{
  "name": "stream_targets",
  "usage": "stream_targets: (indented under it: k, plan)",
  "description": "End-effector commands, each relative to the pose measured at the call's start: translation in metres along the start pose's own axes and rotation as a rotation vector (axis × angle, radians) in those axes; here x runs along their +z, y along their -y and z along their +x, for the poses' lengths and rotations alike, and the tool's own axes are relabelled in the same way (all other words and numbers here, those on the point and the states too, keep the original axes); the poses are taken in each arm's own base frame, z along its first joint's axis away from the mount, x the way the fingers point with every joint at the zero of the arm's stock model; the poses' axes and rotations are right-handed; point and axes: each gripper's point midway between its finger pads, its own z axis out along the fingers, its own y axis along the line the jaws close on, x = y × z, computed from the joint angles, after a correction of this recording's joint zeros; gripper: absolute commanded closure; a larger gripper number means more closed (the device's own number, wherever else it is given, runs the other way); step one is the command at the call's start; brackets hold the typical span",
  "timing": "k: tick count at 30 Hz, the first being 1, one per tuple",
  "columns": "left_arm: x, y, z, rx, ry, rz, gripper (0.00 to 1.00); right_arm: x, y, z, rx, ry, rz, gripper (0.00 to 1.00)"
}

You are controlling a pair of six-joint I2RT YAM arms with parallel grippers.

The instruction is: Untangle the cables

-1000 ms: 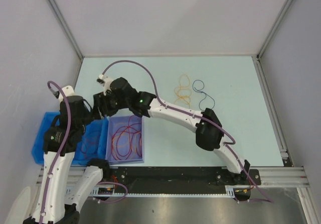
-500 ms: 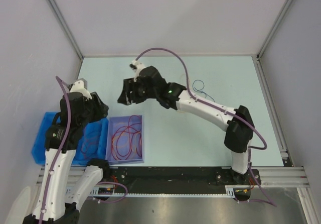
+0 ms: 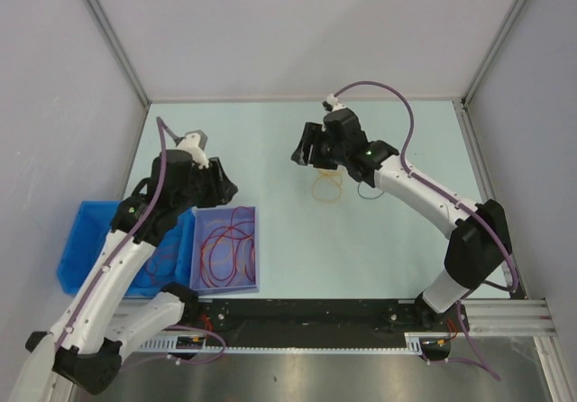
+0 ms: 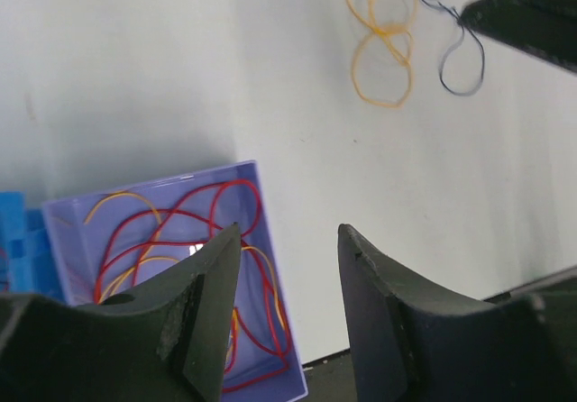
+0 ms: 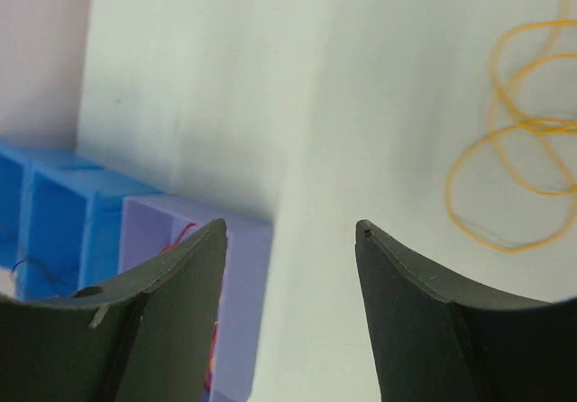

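Loose orange cable loops lie on the pale table, with a thin dark blue cable just to their right. More red and orange cables are piled in a purple bin. My right gripper hovers just over the far side of the orange loops, open, with nothing between its fingers. My left gripper hangs open and empty above the purple bin's far right corner.
A blue divided bin stands left of the purple one, holding a few thin red wires. The booth's walls close in the table on three sides. The right arm crosses the table's right half.
The right gripper swung from over the purple bin to the right and farther back, ending by the loose cables. The left gripper moved right from above the blue bin and its jaws widened.
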Motion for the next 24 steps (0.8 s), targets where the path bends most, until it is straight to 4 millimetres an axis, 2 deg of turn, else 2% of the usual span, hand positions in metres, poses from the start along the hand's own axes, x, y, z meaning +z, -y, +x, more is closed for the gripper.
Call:
stream_targets:
  k: [1,5,6,8,9,10,13,19,24]
  plan:
    - [0.021,0.033,0.001,0.001,0.009,0.067,0.48,-0.022,0.039,-0.027,0.013,0.070,0.108,0.36]
    - [0.042,0.060,0.020,0.025,-0.048,0.109,0.48,-0.028,0.074,-0.038,0.033,0.081,0.173,0.36]
    - [0.046,0.067,0.022,0.027,-0.050,0.124,0.47,-0.027,0.082,-0.035,0.036,0.066,0.185,0.36]
    - [0.059,0.078,0.040,0.050,-0.104,0.136,0.48,-0.028,0.103,-0.042,0.059,0.070,0.222,0.35]
    - [0.063,0.084,0.044,0.056,-0.110,0.147,0.48,-0.025,0.109,-0.038,0.064,0.045,0.221,0.35]
    - [0.070,0.089,0.058,0.076,-0.145,0.152,0.48,-0.025,0.116,-0.038,0.070,0.038,0.235,0.36]
    - [0.079,0.104,0.081,0.102,-0.186,0.186,0.48,-0.020,0.142,-0.039,0.082,0.020,0.279,0.36]
    - [0.097,0.120,0.131,0.155,-0.287,0.211,0.48,-0.008,0.181,-0.040,0.078,-0.012,0.317,0.36]
    - [0.109,0.126,0.164,0.204,-0.365,0.210,0.48,0.005,0.219,-0.038,0.089,-0.036,0.371,0.37]
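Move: Some 20 cm to the right hand's right, 10 cm farther out and 22 cm below it lies the blue cable; the orange cable sits nearer, about 9 cm right and 10 cm ahead at the same level. From the left hand the blue cable is roughly 21 cm ahead, 36 cm right and 25 cm below, the orange cable 22 cm ahead and 25 cm right, and the purple box's middle 7 cm back, 3 cm left. Swinging about 17 cm to the right over the orange cable, the right hand travels towards the blue cable, edging forward and sinking faster near the end while turning some 15 degrees clockwise. Leaving the purple box, the left hand also sweeps right and down, drawing slightly back late on over bare table, and turns clockwise as its fingertips tip down. Both grippers stay part-open and empty. ##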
